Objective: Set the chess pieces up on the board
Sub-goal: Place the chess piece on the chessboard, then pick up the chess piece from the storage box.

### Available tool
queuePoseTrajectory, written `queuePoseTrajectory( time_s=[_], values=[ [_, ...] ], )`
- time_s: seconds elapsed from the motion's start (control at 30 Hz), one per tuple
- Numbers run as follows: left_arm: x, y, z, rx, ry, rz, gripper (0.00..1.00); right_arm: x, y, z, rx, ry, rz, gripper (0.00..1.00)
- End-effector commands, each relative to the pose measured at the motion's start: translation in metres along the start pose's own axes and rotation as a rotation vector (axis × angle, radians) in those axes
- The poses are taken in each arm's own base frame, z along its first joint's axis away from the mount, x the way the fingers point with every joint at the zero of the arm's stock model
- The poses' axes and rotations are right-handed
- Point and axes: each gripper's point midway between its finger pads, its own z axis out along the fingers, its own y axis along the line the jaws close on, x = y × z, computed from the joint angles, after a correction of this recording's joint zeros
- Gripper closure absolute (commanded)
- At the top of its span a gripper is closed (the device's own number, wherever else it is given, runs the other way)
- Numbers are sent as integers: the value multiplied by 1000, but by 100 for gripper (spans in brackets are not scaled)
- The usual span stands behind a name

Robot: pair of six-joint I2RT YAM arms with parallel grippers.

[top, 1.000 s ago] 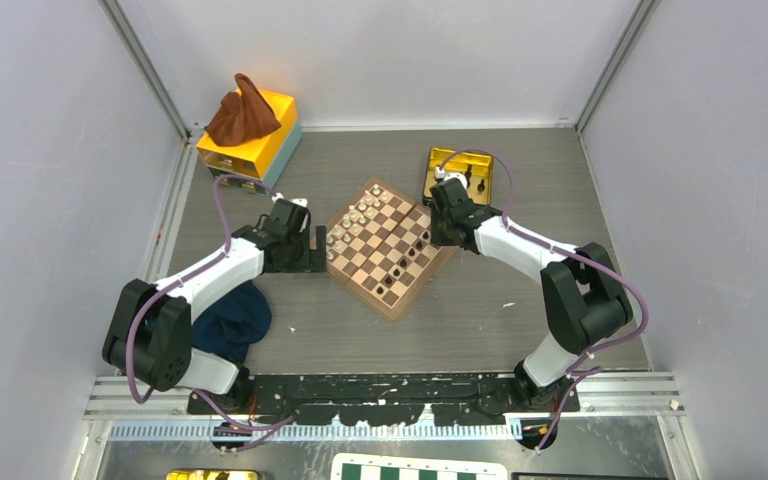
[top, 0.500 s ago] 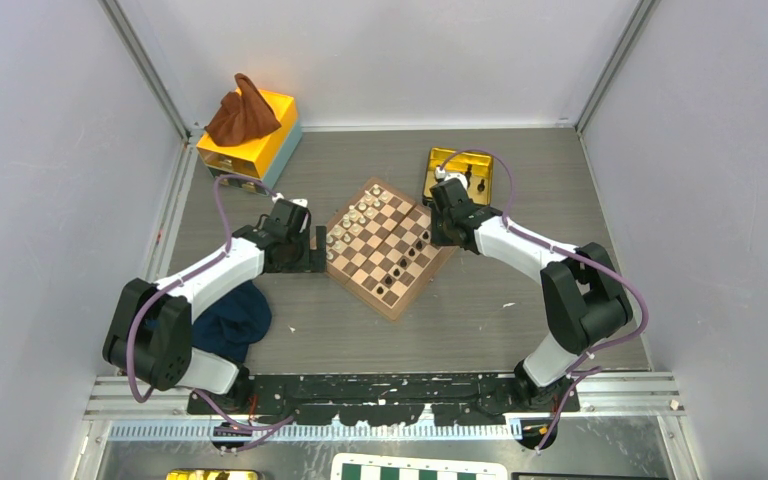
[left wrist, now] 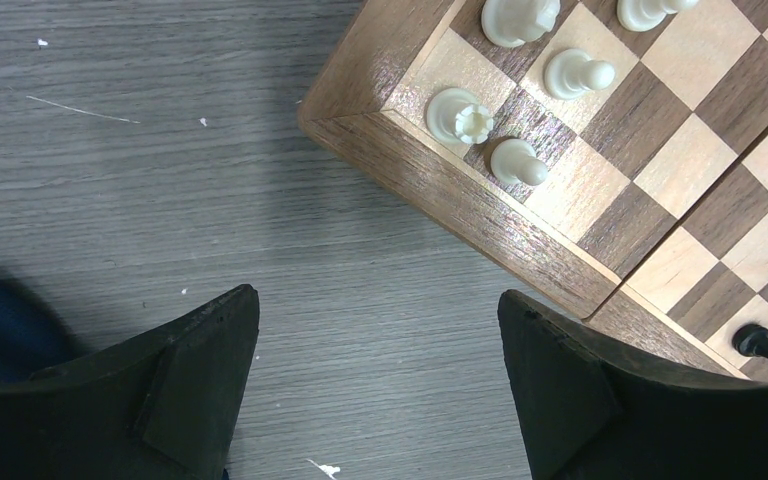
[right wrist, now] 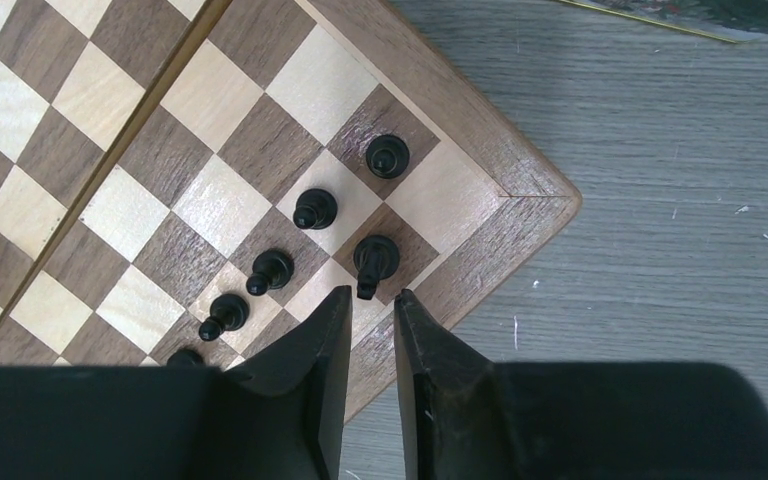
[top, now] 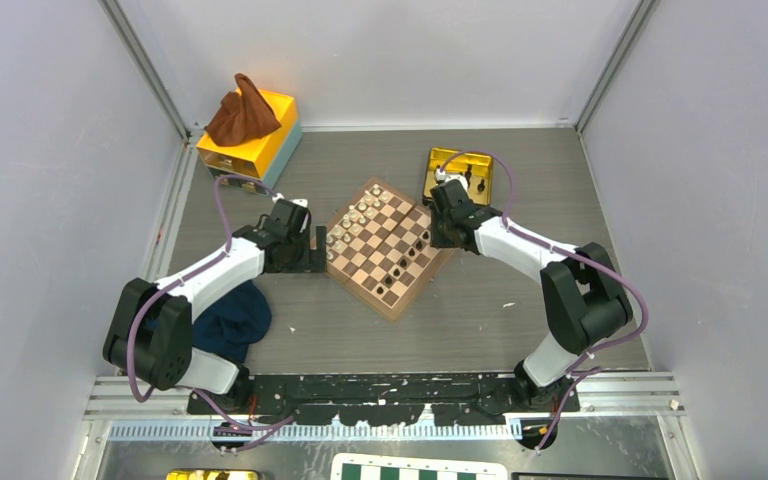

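The wooden board (top: 360, 290) lies as a diamond between my arms. My right gripper (right wrist: 372, 295) hovers over the board's right corner rim (right wrist: 505, 215). It is open by a narrow gap and holds nothing. A tall black piece (right wrist: 375, 258) stands free on a dark square just past the tips. Several more black chess pieces (right wrist: 314, 208) stand in rows nearby. My left gripper (left wrist: 377, 295) is wide open and empty over bare table, beside the board's left corner (left wrist: 460, 190). Another black piece (left wrist: 765, 345) shows at that view's right edge.
Cream pieces (left wrist: 460, 113) occupy the board's left side. A gold tin (top: 465, 172) holding dark pieces sits behind the right gripper (top: 438, 232). A yellow box with a brown cloth (top: 250, 125) stands back left. A blue cloth (top: 230, 320) lies under the left arm.
My right gripper's jaws have come apart a little. Neither arm has shifted in the top view.
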Motion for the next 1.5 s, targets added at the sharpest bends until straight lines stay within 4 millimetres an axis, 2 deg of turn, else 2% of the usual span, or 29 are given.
queuePoseTrajectory(
  time_s=[0.0,0.2,0.27,0.47,0.6,0.8,0.93,1.1,1.17,1.47],
  values=[
    [-13,-6,-2,26,-43,-13,11,-35,5,-20,-15,-92,9,71],
    [-15,-5,-4,19,-54,-14,11,-73,11,-50,-27,-157,7,69],
    [-16,-4,-5,15,-58,-15,11,-88,13,-58,-26,-183,4,65],
    [-19,-3,-8,6,-71,-14,11,-137,21,-62,5,-243,-29,54],
    [-19,-1,-10,-1,-76,-11,10,-165,17,-41,28,-246,-20,52],
    [-19,2,-9,-16,-73,-2,10,-208,-5,1,63,-251,44,52],
    [-18,4,-9,-26,-71,6,11,-226,-17,32,72,-237,85,52],
    [-16,5,-5,-33,-60,12,10,-237,-22,66,74,-216,92,52],
    [-14,5,-2,-35,-48,15,11,-235,-24,83,74,-195,96,52],
    [-10,6,8,-42,-16,18,11,-227,-30,121,63,-154,126,52]
  ],
)
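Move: The next chess piece, the leftmost in the far part of the yellow tin, lies about 24 cm ahead of the right hand, 2 cm to its right and 4 cm lower. Another black piece stands 10 cm to the right of it; the tin's middle is some 20 cm ahead and 8 cm right of the hand. The piece just placed stands between the right fingertips, a black pawn 5 cm straight ahead. From the left hand, the piece aimed at is roughly 33 cm ahead and 41 cm right. Lift the right gripper clear of the piece just placed, first up and then forward over the black pawn in an arc rising about 14 cm. Open the fingers wider on the way, carry on some 24 cm forward to the yellow tin with a slight clockwise turn, and sink 11 cm from the top of the arc towards the leftmost far piece, stopping short of it with the fingers open. ##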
